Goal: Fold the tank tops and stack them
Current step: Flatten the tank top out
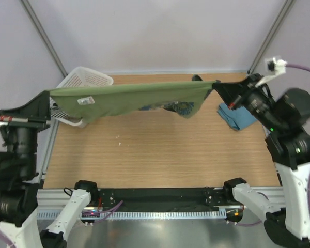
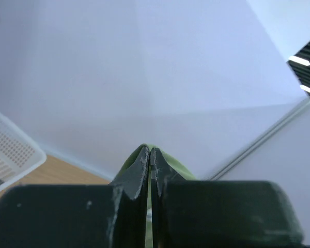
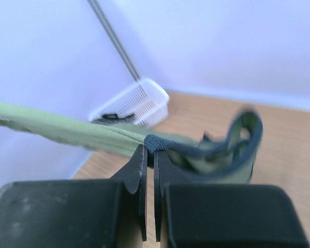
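The olive-green tank top [image 1: 129,98] hangs stretched in the air across the back of the table, its blue-orange graphic sagging near the right end. My left gripper [image 1: 47,94] is shut on its left end; in the left wrist view green cloth [image 2: 168,161] peeks past the pinched fingertips [image 2: 150,151]. My right gripper [image 1: 217,85] is shut on the right end, clamping the navy trim [image 3: 163,142] between its fingertips, with a strap loop [image 3: 237,150] flopping to the right. The teal-blue tank top [image 1: 237,118] lies folded on the table at the right, under my right arm.
A white mesh basket [image 1: 85,78] stands at the back left corner, partly behind the stretched cloth; it shows as well in the right wrist view [image 3: 139,103]. Metal frame posts [image 1: 46,36] rise at both back corners. The wooden table [image 1: 160,155] ends at a metal rail in front.
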You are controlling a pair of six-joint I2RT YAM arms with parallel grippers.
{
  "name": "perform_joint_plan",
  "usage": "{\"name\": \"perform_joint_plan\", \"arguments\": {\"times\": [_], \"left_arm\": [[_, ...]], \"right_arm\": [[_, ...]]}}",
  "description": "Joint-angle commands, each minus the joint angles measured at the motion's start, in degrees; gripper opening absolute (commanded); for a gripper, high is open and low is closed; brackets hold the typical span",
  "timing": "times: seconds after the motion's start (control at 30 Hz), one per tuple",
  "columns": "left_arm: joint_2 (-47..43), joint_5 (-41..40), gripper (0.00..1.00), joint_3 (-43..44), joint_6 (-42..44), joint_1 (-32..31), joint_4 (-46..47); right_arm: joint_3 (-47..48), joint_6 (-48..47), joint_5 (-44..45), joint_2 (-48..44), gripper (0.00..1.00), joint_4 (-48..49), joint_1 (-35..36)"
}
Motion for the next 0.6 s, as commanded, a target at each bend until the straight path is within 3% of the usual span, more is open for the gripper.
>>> {"name": "perform_joint_plan", "arguments": {"times": [0.0,0.17,0.4,0.57], "left_arm": [[-0.25,2.02,0.0,-1.0,2.0,0.05,2.07],[1.49,2.2,0.0,-1.36,-0.28,0.14,1.98],[14.22,0.62,0.0,-4.07,-4.14,0.14,2.77],[23.28,0.36,0.0,-17.42,-7.84,0.14,14.86]], "right_arm": [[-1.8,-1.71,-1.28,-6.12,0.01,5.11,-0.24],[-1.98,-1.98,0.39,-9.21,0.01,5.38,-0.16],[1.81,-1.54,10.84,8.17,0.01,-2.45,-0.24],[-5.14,1.01,15.16,21.35,0.01,6.33,-1.12]]}}
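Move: Both hands hold the green tank top stretched between them, high up. The open middle of the table it is to be laid on lies about 21 cm ahead, 21 cm right and 55 cm below the left hand, and some 13 cm ahead, 17 cm left and 48 cm below the right. The white basket stands roughly 38 cm ahead and 14 cm left of the left hand; the folded blue tank top lies some 26 cm ahead and 25 cm right of the right hand. Back and up first, about 3 cm with the left hand and 8 with the right, then both turn round and swing the green tank top fast forward and down towards the table, each some 19 cm forward and 15 down. The wrists tip up briefly, then nearly 30 degrees down; the shut fingers keep pinching the held edge, the right ones at its navy trim. ##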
